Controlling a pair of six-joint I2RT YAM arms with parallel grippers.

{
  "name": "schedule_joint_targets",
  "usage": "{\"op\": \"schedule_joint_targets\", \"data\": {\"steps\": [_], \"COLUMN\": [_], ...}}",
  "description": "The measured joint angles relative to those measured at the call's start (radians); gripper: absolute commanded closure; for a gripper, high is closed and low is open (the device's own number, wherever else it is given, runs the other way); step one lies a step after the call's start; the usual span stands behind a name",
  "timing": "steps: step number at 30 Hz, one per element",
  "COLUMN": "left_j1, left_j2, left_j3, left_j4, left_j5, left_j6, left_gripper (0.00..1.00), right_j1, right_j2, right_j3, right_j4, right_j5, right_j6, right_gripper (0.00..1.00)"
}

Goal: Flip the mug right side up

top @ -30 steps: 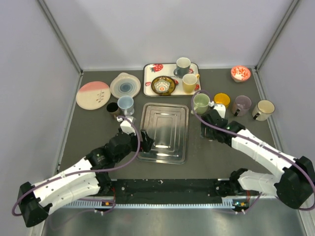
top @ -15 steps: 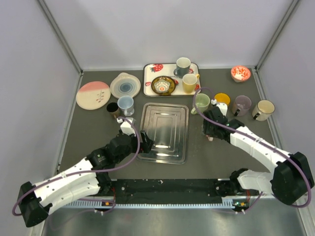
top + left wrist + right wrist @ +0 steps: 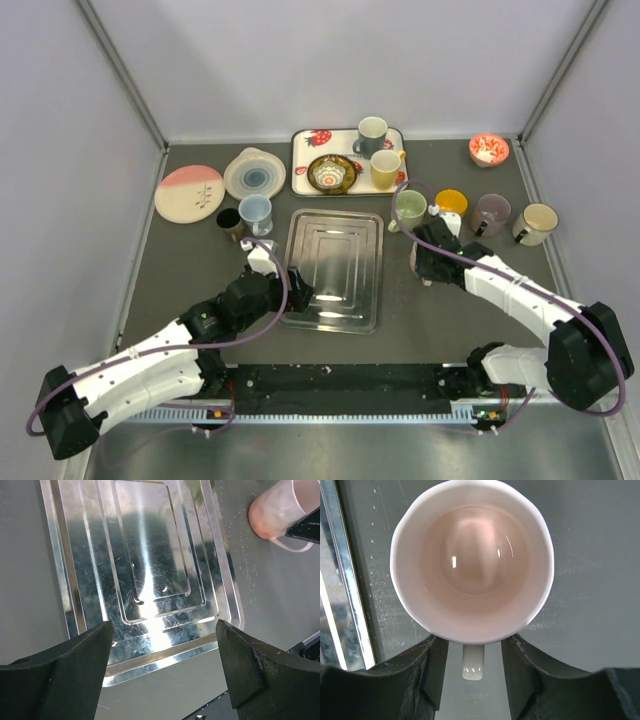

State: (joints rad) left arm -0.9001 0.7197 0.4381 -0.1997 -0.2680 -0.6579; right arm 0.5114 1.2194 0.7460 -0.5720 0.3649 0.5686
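Note:
A white mug with a pink inside [image 3: 471, 562] is mouth up, to the right of the metal tray. In the right wrist view I look straight down into it. Its handle [image 3: 473, 662] lies between the fingers [image 3: 436, 672] of my right gripper [image 3: 474, 672], with a gap on each side, so the jaws are open around it. In the top view the right gripper [image 3: 430, 266] covers most of the mug [image 3: 427, 282]. The mug also shows in the left wrist view [image 3: 277, 510]. My left gripper [image 3: 164, 630] is open and empty over the tray's left edge, also visible in the top view [image 3: 298, 290].
The metal tray [image 3: 375, 270] lies at the middle. Green [image 3: 409, 209], yellow [image 3: 451, 203], purple [image 3: 491, 213] and cream [image 3: 538, 222] mugs stand in a row behind the right gripper. A strawberry tray [image 3: 302, 160] with mugs, plates [image 3: 190, 192] and two small cups [image 3: 255, 211] sit further back.
The right gripper came down a little around the mug's handle, then held still. The left arm has barely moved.

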Motion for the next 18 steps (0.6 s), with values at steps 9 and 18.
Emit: {"op": "schedule_joint_targets", "data": {"steps": [9, 18], "left_j1": [0.0, 0.0], "left_j2": [0.003, 0.005], "left_j3": [-0.01, -0.017], "left_j4": [0.016, 0.021], "left_j5": [0.018, 0.028], "left_j6": [-0.008, -0.017], "left_gripper": [0.14, 0.15], "right_j1": [-0.004, -0.004], "right_j2": [0.012, 0.011], "right_j3": [0.0, 0.0], "right_j4": [0.005, 0.01], "right_j5": [-0.003, -0.003], "right_j6": [-0.001, -0.003], "right_gripper": [0.67, 0.98]}}
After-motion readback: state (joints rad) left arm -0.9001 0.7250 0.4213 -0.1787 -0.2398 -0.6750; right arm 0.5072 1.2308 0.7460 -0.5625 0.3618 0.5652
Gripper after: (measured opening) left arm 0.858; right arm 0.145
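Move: The right fingers already straddle the handle of the pink mug, whose middle lies about 5 cm straight ahead of the hand and 1 cm below. From that hand the green mug is some 15 cm ahead and 4 cm left, the yellow mug about 16 cm ahead and 5 cm right; the metal tray's middle is roughly 21 cm left and 2 cm ahead. From the left hand the pink mug lies 8 cm ahead, 26 cm right, 7 cm lower. The right gripper shuts its fingertips from either side on the near-pointing handle of the pink mug, going from about half open to nearly closed, and pinches it, the finger effort rising at the last. The hand itself all but stays in place, its tilt unchanged, with the fingers pointing steeply down and forward. ##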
